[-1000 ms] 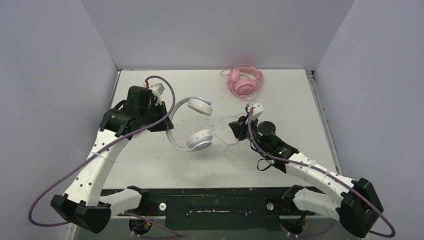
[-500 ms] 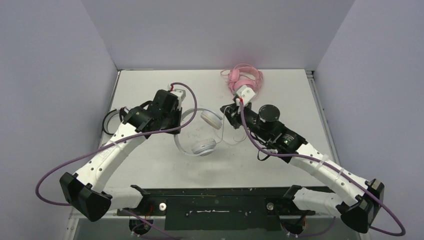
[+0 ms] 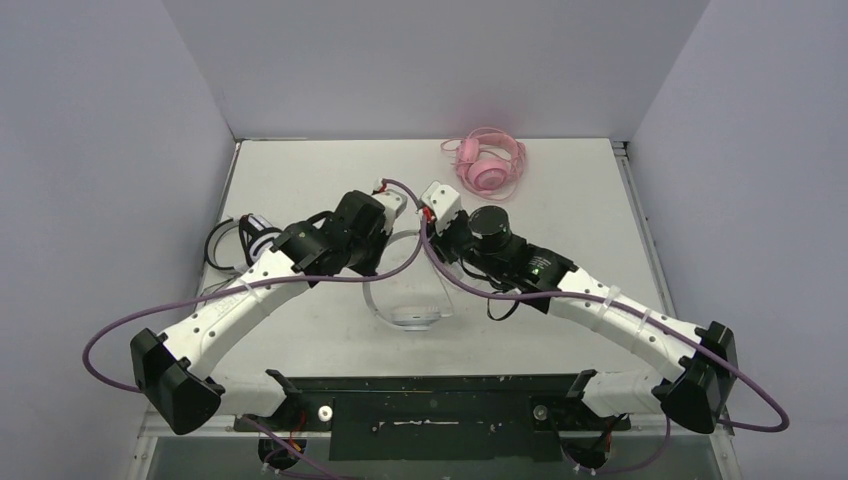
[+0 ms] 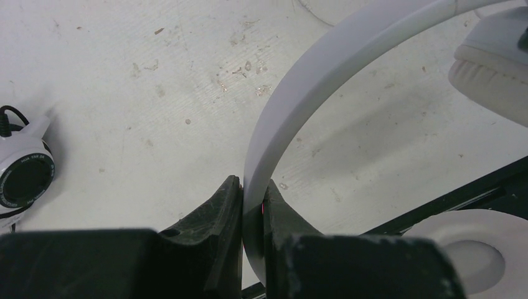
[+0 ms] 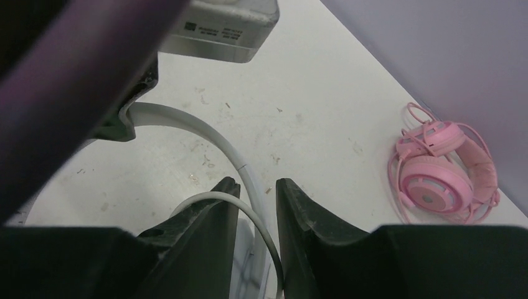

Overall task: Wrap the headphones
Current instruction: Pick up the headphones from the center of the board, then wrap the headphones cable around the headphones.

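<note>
The white headphones (image 3: 417, 316) hang low over the table centre. My left gripper (image 4: 253, 199) is shut on their headband (image 4: 324, 68), with one ear cup (image 4: 492, 81) beyond it and the other (image 4: 464, 249) below right. My right gripper (image 5: 256, 187) sits close beside the left one, jaws apart. The thin white cable (image 5: 249, 212) loops loosely over one finger and down through the gap. The pink headphones (image 3: 488, 165) lie at the back with their cable coiled around them. A black-and-white headset (image 3: 235, 240) lies at the left edge.
The two wrists nearly touch over the table centre; the left wrist's camera housing (image 5: 218, 25) shows at the upper left of the right wrist view. The grey walls close in the table on three sides. The table's dark front rail (image 3: 430, 385) runs just below the hanging ear cup.
The left arm carried the white headphones right and nearer to the front. The right arm swung left and back to meet it, and its jaws parted around the cable.
</note>
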Action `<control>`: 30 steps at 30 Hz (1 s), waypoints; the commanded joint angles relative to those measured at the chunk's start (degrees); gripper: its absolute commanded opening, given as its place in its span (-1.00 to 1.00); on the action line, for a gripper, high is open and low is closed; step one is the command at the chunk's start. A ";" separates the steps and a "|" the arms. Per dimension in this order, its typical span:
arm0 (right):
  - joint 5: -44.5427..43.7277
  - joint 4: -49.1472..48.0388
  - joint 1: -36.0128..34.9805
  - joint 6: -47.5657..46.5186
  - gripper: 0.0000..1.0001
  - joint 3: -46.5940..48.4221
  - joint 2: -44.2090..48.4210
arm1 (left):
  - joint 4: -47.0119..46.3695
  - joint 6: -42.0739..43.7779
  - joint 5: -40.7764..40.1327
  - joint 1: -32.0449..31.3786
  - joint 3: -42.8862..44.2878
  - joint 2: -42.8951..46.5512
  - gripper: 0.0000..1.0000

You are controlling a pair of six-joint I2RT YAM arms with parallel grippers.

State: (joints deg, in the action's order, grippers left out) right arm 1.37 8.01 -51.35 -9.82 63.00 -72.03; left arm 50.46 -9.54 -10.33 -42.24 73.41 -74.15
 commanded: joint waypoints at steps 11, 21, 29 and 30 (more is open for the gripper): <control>17.21 -3.57 11.54 5.64 -0.30 3.12 -3.10 | -7.37 4.31 8.02 -0.55 -2.40 5.64 -1.00; 30.62 -18.17 18.95 14.95 -0.10 -6.14 -2.68 | -2.76 2.20 11.63 -0.54 3.22 9.04 -1.00; 32.84 -28.06 26.96 19.73 0.15 -14.96 0.44 | 3.65 -1.73 11.84 -0.54 9.77 8.67 -1.00; 33.95 -29.45 27.20 19.57 0.25 -16.30 0.81 | 4.01 -2.62 12.15 -0.53 10.46 8.63 -1.00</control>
State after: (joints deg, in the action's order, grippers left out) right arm 30.46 -10.37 -26.30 6.87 49.98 -74.89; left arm 53.49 -7.97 -0.71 -42.57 78.76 -66.39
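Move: The left gripper already grips the white headphones' headband; their far earcup is about 15 cm to its right and 1 cm ahead, the near earcup some 9 cm right and 10 cm back, both about level in height. For the right gripper, the white cable arches just between its parted fingers, with the far earcup some 2 cm back, 2 cm right and 6 cm below. The pink headphones lie roughly 24 cm ahead of the right gripper, 13 cm right and 25 cm down. Ease the right gripper off the far earcup and cable, first forward, then rightward and down, about 6 cm each way forward and right and 5 cm down, spreading the fingers and rolling the wrist some 20 degrees. With the left, keep the headband pinched; after a slight dip, lift it well up and a little back, tilting and turning slightly clockwise. ##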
